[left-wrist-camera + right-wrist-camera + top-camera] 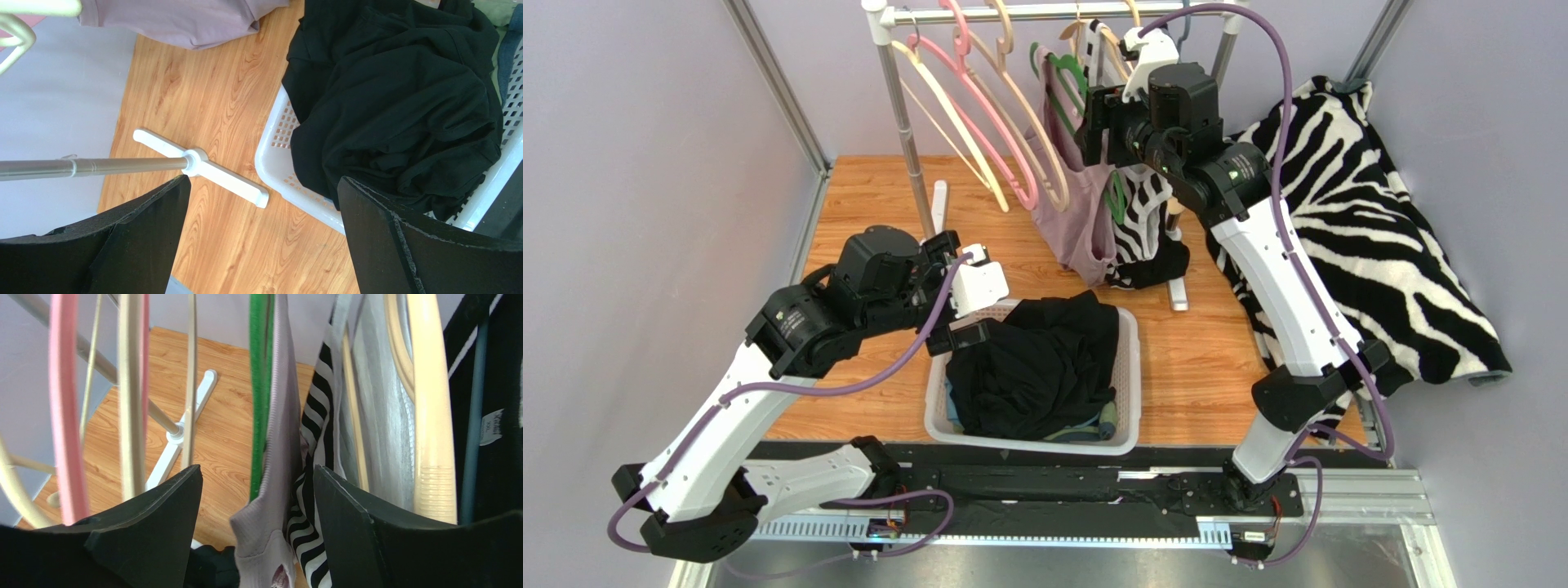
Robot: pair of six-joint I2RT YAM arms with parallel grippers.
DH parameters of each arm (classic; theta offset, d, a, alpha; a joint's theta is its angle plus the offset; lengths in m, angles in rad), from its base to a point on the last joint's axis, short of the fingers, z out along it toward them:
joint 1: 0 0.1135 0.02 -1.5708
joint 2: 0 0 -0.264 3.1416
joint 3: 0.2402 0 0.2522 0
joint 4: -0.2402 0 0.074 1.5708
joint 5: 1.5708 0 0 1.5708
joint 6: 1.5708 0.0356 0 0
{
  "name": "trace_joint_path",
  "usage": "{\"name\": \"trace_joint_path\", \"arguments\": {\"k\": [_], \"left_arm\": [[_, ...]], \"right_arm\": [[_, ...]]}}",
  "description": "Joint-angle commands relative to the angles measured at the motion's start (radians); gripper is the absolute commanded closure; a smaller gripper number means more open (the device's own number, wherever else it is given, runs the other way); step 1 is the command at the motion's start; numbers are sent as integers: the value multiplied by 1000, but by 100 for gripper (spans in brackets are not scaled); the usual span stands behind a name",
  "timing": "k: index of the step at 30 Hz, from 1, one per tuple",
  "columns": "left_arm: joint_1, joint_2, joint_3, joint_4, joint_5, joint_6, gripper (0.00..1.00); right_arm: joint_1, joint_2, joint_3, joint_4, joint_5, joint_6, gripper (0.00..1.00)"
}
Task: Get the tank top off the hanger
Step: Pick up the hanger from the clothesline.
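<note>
A mauve tank top (pixel 1075 221) hangs from a green hanger (pixel 1063 74) on the rail of the clothes rack. My right gripper (pixel 1097 129) is up at the rail beside it. In the right wrist view its open jaws (pixel 256 471) straddle the mauve strap (pixel 279 447) and the green hanger (pixel 261 386), with a gap on both sides. My left gripper (pixel 979 284) hovers high over the table by the basket's far left corner. It stands wide open (pixel 263 179) with nothing between the fingers.
A zebra-striped garment (pixel 1146 208) hangs right behind the tank top. Pink and cream hangers (pixel 995 135) crowd the rail to the left. A white basket (pixel 940 404) holds black clothes (pixel 1044 361). A zebra blanket (pixel 1369 233) lies at the right. The rack's foot (pixel 202 166) rests on the wood.
</note>
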Motion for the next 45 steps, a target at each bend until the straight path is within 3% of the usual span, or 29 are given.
{"name": "trace_joint_path", "arguments": {"k": [1, 8, 11, 12, 14, 15, 17, 21, 24, 37, 45], "left_arm": [[6, -18, 17, 10, 16, -13, 1], [6, -20, 14, 16, 17, -16, 1], [6, -15, 16, 20, 7, -18, 1], [6, -15, 16, 20, 7, -18, 1], [6, -14, 22, 18, 11, -21, 1], [6, -12, 25, 18, 11, -21, 1], [9, -12, 31, 13, 16, -19, 1], [11, -15, 32, 9, 17, -18, 1], [12, -17, 31, 9, 16, -18, 1], [14, -21, 26, 10, 16, -7, 1], [14, -29, 6, 15, 2, -3, 1]], "right_arm": [[-9, 0, 14, -6, -18, 36, 33], [-7, -85, -167, 16, -31, 42, 50], [-7, -121, -228, 34, -68, 50, 63], [-7, -128, -239, 40, -73, 50, 73], [-6, -133, -257, 65, -71, 49, 82], [1, -133, -259, 74, -70, 44, 93], [39, -133, -259, 108, -19, -5, 100], [138, -115, -245, 184, 174, -132, 100], [178, -78, -198, 198, 226, -158, 100], [220, 94, 8, 93, 176, -191, 100], [223, 83, 16, 97, 182, -192, 100]]}}
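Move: The near arm of the green hanger, with the lilac tank top on it, lies about 6 cm below the right hand and 1 cm back, level with it sideways and between its spread fingers. An empty beige hanger is about 8 cm to this hand's left, the pink one some 12 cm left, 1 cm nearer; the striped top hangs about 5 cm right and 3 cm farther out. From the left hand the green hanger lies roughly 18 cm ahead, 15 cm right and a little higher. Down by about 7 cm and slightly back, the right hand dips its partly open fingers around the green hanger's near arm and shuts them, pinching hanger and lilac fabric together. Then it carries them some 8 cm left towards the beige and pink hangers, first drawing back a little, then easing forward, and rolls about 15 degrees, left side dipping. ##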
